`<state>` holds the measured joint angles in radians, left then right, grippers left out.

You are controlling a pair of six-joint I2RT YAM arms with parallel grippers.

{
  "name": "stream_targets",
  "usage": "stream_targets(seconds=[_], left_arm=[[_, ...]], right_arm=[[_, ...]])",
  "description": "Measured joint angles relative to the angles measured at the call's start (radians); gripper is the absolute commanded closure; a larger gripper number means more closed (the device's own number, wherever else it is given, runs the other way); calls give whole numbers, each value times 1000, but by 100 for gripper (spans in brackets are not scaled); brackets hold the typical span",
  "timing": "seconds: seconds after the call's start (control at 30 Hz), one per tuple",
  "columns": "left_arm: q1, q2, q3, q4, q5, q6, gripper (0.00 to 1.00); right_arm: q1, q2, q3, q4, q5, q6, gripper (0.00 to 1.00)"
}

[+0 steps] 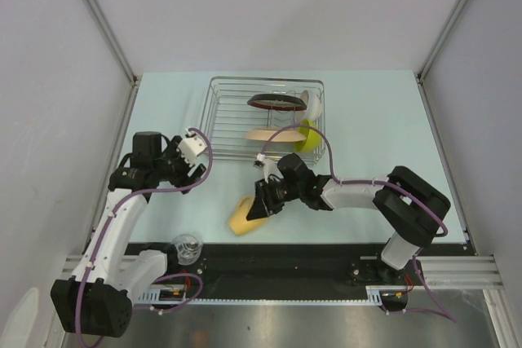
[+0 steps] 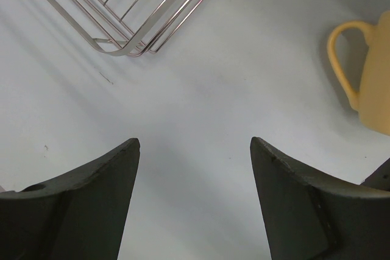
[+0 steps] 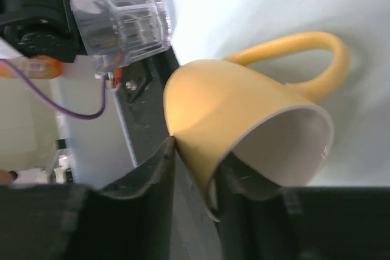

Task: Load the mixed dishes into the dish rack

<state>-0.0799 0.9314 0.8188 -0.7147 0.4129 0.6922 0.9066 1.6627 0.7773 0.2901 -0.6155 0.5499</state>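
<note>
The yellow mug (image 1: pixel 243 216) lies on its side on the table, near the front. My right gripper (image 1: pixel 263 206) is shut on the mug (image 3: pixel 244 101) at its rim, one finger (image 3: pixel 159 175) against the outer wall and the other inside the mouth. The small clear glass (image 1: pixel 187 246) stands by the front rail and shows in the right wrist view too (image 3: pixel 125 25). The dish rack (image 1: pixel 214 112) holds a dark red-rimmed plate (image 1: pixel 276 102), a beige plate (image 1: pixel 273 134), a lime-green bowl (image 1: pixel 308 134) and a white bowl (image 1: pixel 311 103). My left gripper (image 2: pixel 195 144) hangs open over bare table, beside the rack's corner (image 2: pixel 131 47).
A black rail (image 1: pixel 310 262) runs along the table's front edge, just in front of the mug and by the glass. Grey walls close in the table on the left, right and back. The mug's handle (image 2: pixel 344 59) shows at the right edge of the left wrist view.
</note>
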Motion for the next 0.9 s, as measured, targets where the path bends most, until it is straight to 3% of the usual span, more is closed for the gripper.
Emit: stream_targets(seconds=[0.03, 0.13, 0.23, 0.37, 0.6, 0.73, 0.9], left_arm=[[0, 0, 0, 0, 0, 0, 22], [0, 0, 0, -1, 0, 0, 21], [2, 3, 6, -10, 8, -5, 20], [14, 26, 70, -52, 59, -46, 11], [37, 113, 343, -127, 330, -229, 0], [44, 144, 402, -146, 495, -326, 0], [65, 199, 406, -150, 676, -433, 0]], right_arm=[[-6, 0, -6, 10, -15, 4, 87], [-19, 0, -13, 58, -79, 35, 100], [-26, -2, -14, 71, -83, 42, 100], [-32, -13, -14, 58, -87, 53, 100], [-32, -172, -14, 29, -78, 95, 100], [-34, -284, 3, 145, -82, 144, 100], [-62, -294, 35, 438, -98, 292, 100]])
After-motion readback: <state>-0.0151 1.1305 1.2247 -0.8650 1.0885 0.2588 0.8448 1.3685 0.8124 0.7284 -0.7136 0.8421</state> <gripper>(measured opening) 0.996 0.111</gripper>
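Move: The mug lies on its side with its mouth towards my right hand, whose fingers are already astride the rim; its middle is about 3 cm left, 1 cm back and 2 cm below. The glass lies some 20 cm left and 9 cm back. In the rack, the pale plate is roughly 25 cm ahead and 5 cm right, the green bowl equally far ahead and 14 cm right. From my left hand, the mug is about 14 cm right, 9 cm back and 10 cm lower. I shut my right fingers on the mug's rim, one inside and one outside, then lift it almost straight up, some 22 cm, tilting the fingers up about 35 degrees until they point left nearly level. Meanwhile my left hand rises about 14 cm and goes 9 cm right towards the mug, rolling some 40 degrees with its left side rising and opening fully. ##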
